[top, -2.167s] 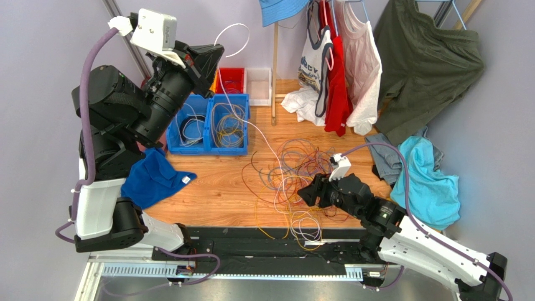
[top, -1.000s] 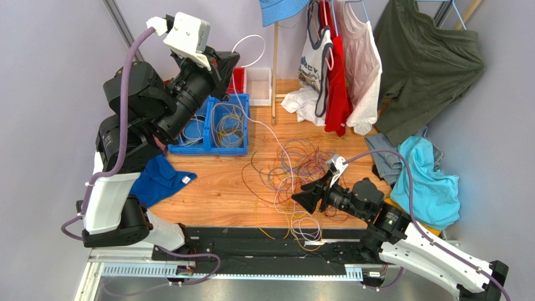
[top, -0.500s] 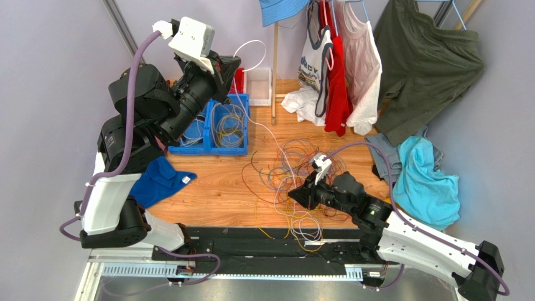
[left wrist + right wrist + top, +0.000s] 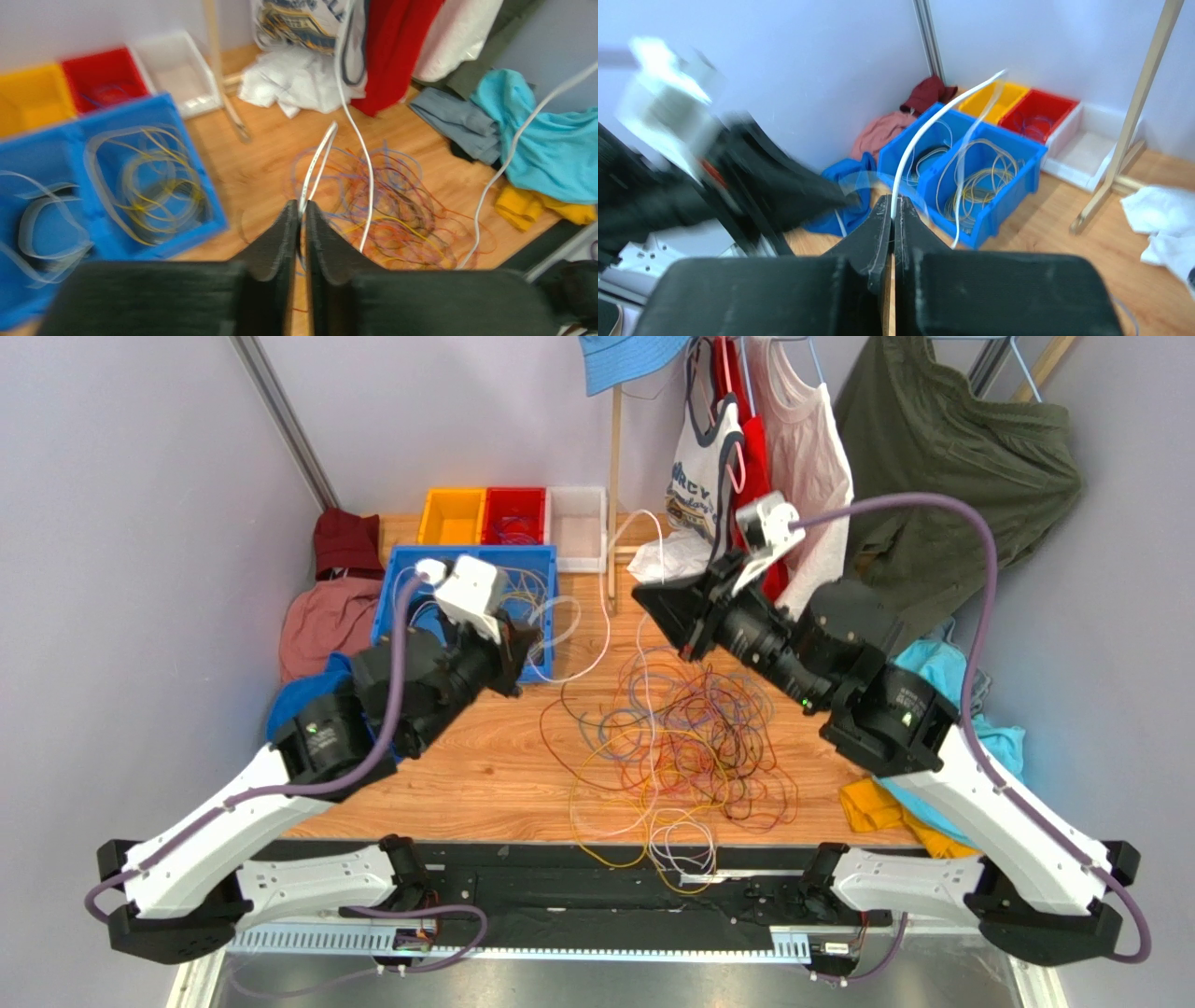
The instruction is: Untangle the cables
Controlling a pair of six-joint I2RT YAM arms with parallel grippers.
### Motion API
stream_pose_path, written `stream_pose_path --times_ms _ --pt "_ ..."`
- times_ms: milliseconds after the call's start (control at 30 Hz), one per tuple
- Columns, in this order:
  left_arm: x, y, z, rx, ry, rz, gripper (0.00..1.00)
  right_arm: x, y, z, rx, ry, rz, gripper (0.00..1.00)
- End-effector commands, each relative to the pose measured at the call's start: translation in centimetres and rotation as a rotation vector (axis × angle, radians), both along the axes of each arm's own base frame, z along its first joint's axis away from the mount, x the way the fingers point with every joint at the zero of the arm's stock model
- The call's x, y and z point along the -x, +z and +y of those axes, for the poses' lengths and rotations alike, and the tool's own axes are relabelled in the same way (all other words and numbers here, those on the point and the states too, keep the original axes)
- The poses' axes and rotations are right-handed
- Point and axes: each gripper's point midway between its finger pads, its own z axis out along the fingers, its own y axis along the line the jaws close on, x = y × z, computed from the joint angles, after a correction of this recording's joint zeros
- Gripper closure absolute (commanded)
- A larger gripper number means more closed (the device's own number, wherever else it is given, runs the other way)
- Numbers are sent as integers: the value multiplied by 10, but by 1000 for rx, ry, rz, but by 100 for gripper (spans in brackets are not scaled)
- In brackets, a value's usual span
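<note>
A tangle of thin cables (image 4: 694, 735) in orange, purple, red, brown and yellow lies on the wooden table; it also shows in the left wrist view (image 4: 403, 210). A white cable (image 4: 608, 602) loops between both grippers above the table. My left gripper (image 4: 537, 647) sits low beside the blue bins, and its jaws (image 4: 302, 208) are shut on the white cable (image 4: 319, 157). My right gripper (image 4: 643, 599) is raised above the far side of the tangle. Its jaws (image 4: 893, 203) are shut on the white cable (image 4: 927, 122), which arcs upward from them.
Two blue bins (image 4: 540, 557) hold coiled yellow and white cables, with yellow, red and white small bins (image 4: 512, 511) behind. A wooden rack pole (image 4: 613, 476) and hanging clothes stand at the back. Loose cloths lie at the left (image 4: 320, 623) and at the right (image 4: 968, 742).
My left arm has swung down from high at the back to low beside the blue bins. My right arm has risen from the tangle toward the back, lifting the white cable.
</note>
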Motion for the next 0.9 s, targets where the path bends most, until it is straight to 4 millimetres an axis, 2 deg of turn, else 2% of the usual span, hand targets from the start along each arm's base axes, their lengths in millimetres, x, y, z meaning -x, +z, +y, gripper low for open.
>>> stream_pose_path --times_ms 0,33,67,100,133,167,267,400,467,500,533,567,600,633,667,733,867 --pt "12 -40 -34 184 -105 109 73 -7 17 5 117 -5 -26 100" --pt "15 -48 -38 191 -131 122 54 -8 30 6 117 -4 -33 100" --pt "16 -68 -39 175 -131 147 42 -10 34 6 133 -5 -42 100" --pt "18 -68 -37 201 -131 145 31 -10 37 7 140 -5 -43 100" --pt "18 -73 -33 201 -115 147 2 -13 34 8 164 -8 -30 100" --pt "17 -85 -29 186 -96 157 1 -12 43 6 150 -17 -41 100" --pt "17 -94 -4 203 -13 147 1 -12 50 1 144 -34 -46 100" --pt "15 -117 25 197 107 175 1 -14 51 -2 148 -50 -43 100" --pt "18 -126 31 217 113 170 1 -14 50 -1 152 -48 -40 100" --pt "20 -118 26 264 76 146 1 -15 47 0 160 -47 -33 100" --pt "22 -129 22 264 46 138 1 -15 46 -1 160 -48 -31 100" --pt "25 -105 19 349 -6 57 1 -16 43 1 169 -49 -25 100" --pt "31 -99 11 381 -73 29 1 -17 39 2 169 -50 -14 100" --pt "33 -108 6 390 -101 10 1 -17 36 2 175 -53 -9 100" --pt "36 -87 5 467 -134 -55 1 -18 34 2 175 -57 -3 100" --pt "43 -87 -5 477 -207 -83 1 -20 28 5 176 -58 14 100" --pt "58 -73 -36 478 -378 -155 1 -23 18 13 180 -47 42 100"
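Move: The closed left fingers still pinch the white cable; the tangle of cables lies about 10 cm ahead of them, 22 cm to their right and 38 cm below. From that hand, the blue box's right bin is some 27 cm ahead and 7 cm left, and the stand foot about 33 cm ahead and 10 cm right. The right hand, also gripping the white cable, has the tangle about 10 cm ahead, 11 cm right and 43 cm down, with the white coil roughly 7 cm back and 10 cm right, at table level. The left hand opens wide and lets go of the white cable while dropping fast, about 13 cm in the first third of a second; it then stays low, swaying a little sideways and easing back some 4 cm as it rolls about 20 degrees, left side down. The right hand keeps its shut grip on the white cable high above the table, lifting about 4 cm and reaching slightly forward before sinking back a little, with a roll of some 10 degrees, left side down. ##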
